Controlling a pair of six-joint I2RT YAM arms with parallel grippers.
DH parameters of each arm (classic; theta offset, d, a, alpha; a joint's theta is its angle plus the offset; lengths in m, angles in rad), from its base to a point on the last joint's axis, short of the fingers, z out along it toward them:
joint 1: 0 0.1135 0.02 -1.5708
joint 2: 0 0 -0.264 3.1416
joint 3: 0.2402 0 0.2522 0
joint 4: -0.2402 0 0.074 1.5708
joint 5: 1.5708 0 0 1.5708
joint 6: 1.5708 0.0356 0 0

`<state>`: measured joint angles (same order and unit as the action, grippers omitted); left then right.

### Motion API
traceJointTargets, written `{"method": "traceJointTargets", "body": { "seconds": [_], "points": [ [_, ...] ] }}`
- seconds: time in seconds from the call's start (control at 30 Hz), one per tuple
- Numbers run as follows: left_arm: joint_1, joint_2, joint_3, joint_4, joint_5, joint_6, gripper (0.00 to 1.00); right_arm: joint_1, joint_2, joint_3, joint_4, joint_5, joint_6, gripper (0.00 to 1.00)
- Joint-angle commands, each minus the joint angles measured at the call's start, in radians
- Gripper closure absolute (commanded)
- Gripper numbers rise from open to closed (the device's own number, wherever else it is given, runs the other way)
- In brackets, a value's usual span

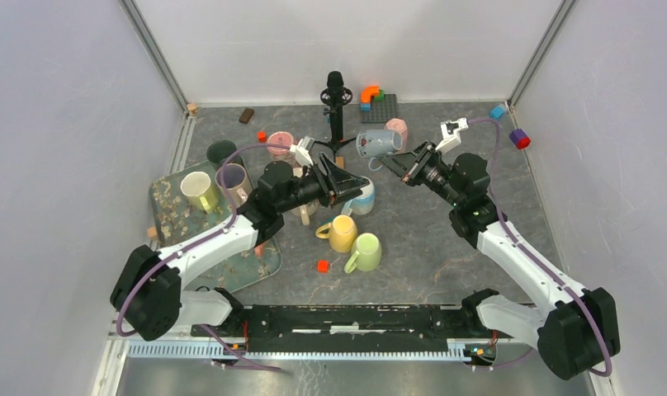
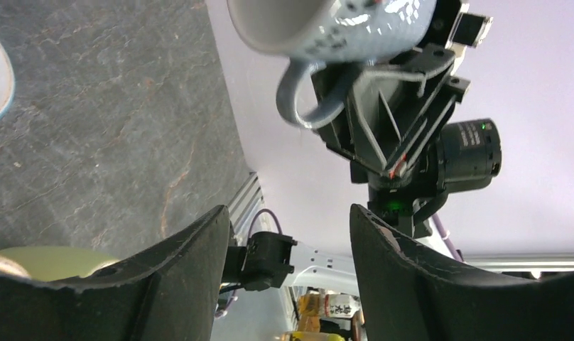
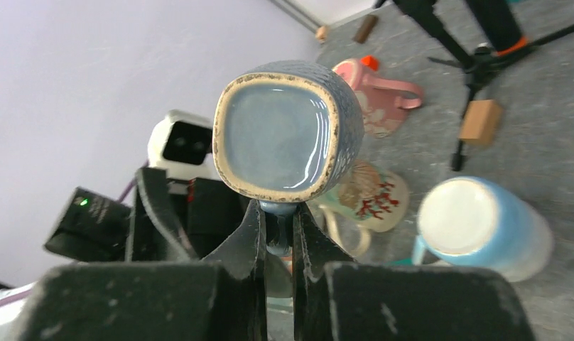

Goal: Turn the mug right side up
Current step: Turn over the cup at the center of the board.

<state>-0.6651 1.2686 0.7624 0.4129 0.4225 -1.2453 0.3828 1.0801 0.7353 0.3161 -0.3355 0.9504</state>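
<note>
The grey-blue mug [image 1: 378, 143] hangs sideways in the air behind the table's middle. My right gripper [image 1: 398, 165] is shut on its handle. In the right wrist view one flat end of the mug [image 3: 288, 131] faces the camera, and the handle sits pinched between the fingers of the right gripper [image 3: 277, 213]. My left gripper [image 1: 347, 186] stands just below and left of the mug, open, with nothing between its fingers. The left wrist view shows the mug [image 2: 334, 28] above the open left gripper [image 2: 290, 234], apart from it.
A light blue mug [image 1: 365, 196] lies by the left gripper. Yellow [image 1: 343, 233] and green [image 1: 365, 252] mugs and a red cube [image 1: 322, 266] sit nearer. A tray [image 1: 169, 219] at left holds three cups. A black stand [image 1: 337, 99], a pink mug [image 1: 281, 144] and blocks are behind.
</note>
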Motion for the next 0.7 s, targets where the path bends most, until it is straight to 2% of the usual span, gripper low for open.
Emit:
{"method": "traceJointTargets", "body": {
  "seconds": [0.0, 0.67],
  "points": [
    [0.015, 0.025, 0.025, 0.175, 0.033, -0.092, 0.33, 0.046, -0.020, 0.007, 0.176, -0.022, 0.087, 1.00],
    [0.072, 0.062, 0.013, 0.342, 0.122, -0.192, 0.52, 0.117, 0.054, -0.018, 0.367, -0.083, 0.234, 1.00]
  ]
}}
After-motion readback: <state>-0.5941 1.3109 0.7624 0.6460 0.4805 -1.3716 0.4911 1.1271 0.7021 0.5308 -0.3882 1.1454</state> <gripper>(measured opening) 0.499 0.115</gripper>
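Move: The grey-blue mug, held by its handle in the right fingers with its mouth to the left, lies about 10 cm ahead of the left hand, 6 cm to its right and 2 cm higher. From the right hand, its middle is 4 cm ahead and 2 cm left. The blue-white mug stands about 2 cm ahead and 2 cm right of the left hand, 19 cm below; the yellow mug is 6 cm back, 2 cm left, equally low. Right carries the mug about 5 cm left and back towards the left hand, which rises 4 cm, narrowing. ##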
